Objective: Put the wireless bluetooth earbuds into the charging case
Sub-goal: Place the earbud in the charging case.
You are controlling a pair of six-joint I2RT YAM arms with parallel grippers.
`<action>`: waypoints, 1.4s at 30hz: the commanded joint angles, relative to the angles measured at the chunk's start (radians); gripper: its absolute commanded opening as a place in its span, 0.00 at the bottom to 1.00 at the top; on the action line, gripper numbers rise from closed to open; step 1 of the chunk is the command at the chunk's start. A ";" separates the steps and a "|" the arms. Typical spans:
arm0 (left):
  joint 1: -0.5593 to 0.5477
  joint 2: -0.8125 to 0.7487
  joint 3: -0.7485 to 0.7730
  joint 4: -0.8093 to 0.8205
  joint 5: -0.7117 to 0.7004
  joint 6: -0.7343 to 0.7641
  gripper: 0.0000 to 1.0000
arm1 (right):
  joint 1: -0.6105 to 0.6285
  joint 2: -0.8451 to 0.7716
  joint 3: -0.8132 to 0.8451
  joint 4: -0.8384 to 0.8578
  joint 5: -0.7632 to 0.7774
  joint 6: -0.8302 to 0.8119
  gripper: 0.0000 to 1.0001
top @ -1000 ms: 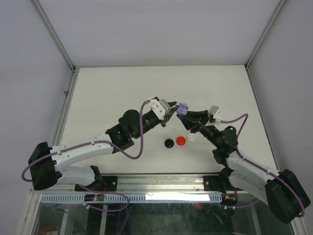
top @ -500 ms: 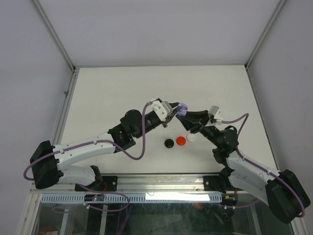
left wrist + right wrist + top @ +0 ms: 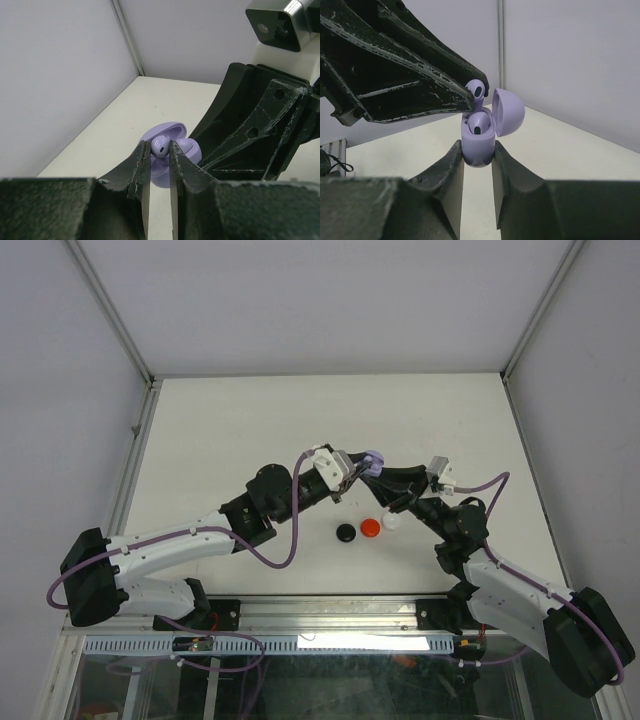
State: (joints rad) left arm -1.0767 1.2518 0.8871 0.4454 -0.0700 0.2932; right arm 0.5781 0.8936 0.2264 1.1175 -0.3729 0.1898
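Observation:
My right gripper [image 3: 478, 150] is shut on the lavender charging case [image 3: 479, 142] and holds it upright above the table, its lid [image 3: 509, 112] swung open. One lavender earbud [image 3: 479, 123] sits in the case's near socket. My left gripper [image 3: 160, 150] is shut on a second lavender earbud [image 3: 161, 145], which hangs just over the open case [image 3: 172, 155] at its far socket. Seen from the right wrist, that held earbud [image 3: 476, 90] shows at the tip of the left fingers [image 3: 445, 97]. From above, the two grippers meet at the case [image 3: 373, 462] near the table's middle.
On the white table [image 3: 220, 430], below the grippers, lie a black round case [image 3: 346, 532], a red one [image 3: 370, 528] and a white one [image 3: 391, 522] in a row. Grey frame posts [image 3: 110, 310] rise at the table's back corners.
The left gripper has moved a little right and down, bringing its earbud up against the open case. The right gripper and case have barely moved.

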 commanded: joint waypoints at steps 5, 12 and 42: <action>-0.013 -0.043 0.010 -0.023 0.055 0.017 0.16 | 0.004 -0.021 0.042 0.066 0.011 0.001 0.00; -0.012 -0.037 0.025 -0.072 0.040 0.016 0.21 | 0.004 -0.019 0.045 0.066 0.006 0.001 0.00; -0.012 -0.082 0.108 -0.208 -0.088 -0.188 0.55 | 0.003 -0.016 0.038 0.062 0.023 0.000 0.00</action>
State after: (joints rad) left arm -1.0809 1.2156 0.9260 0.2668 -0.0963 0.2024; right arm 0.5785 0.8906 0.2264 1.1080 -0.3717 0.1898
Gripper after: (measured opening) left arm 0.492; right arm 0.271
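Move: Just off the left fingertips, which still pinch the earbud, the open charging case lies about 2 cm to the right, 1 cm ahead and 2 cm lower. Some 28 cm below the left hand are the red disc, about 6 cm right and level fore-and-aft, the black disc, straight below and 1 cm back, and the white disc, 11 cm right and 2 cm ahead. For the right hand, gripping it, the case sits roughly 1 cm ahead, 1 cm left and 1 cm up. Opening at the case's mouth, the left fingers let go of the earbud and keep spreading to about half open, while the hand sinks roughly 1.5 cm and eases back about 1 cm. It then starts away to the left with a slight tilt of some 5 degrees. The right hand stays put and keeps its grip on the case. ##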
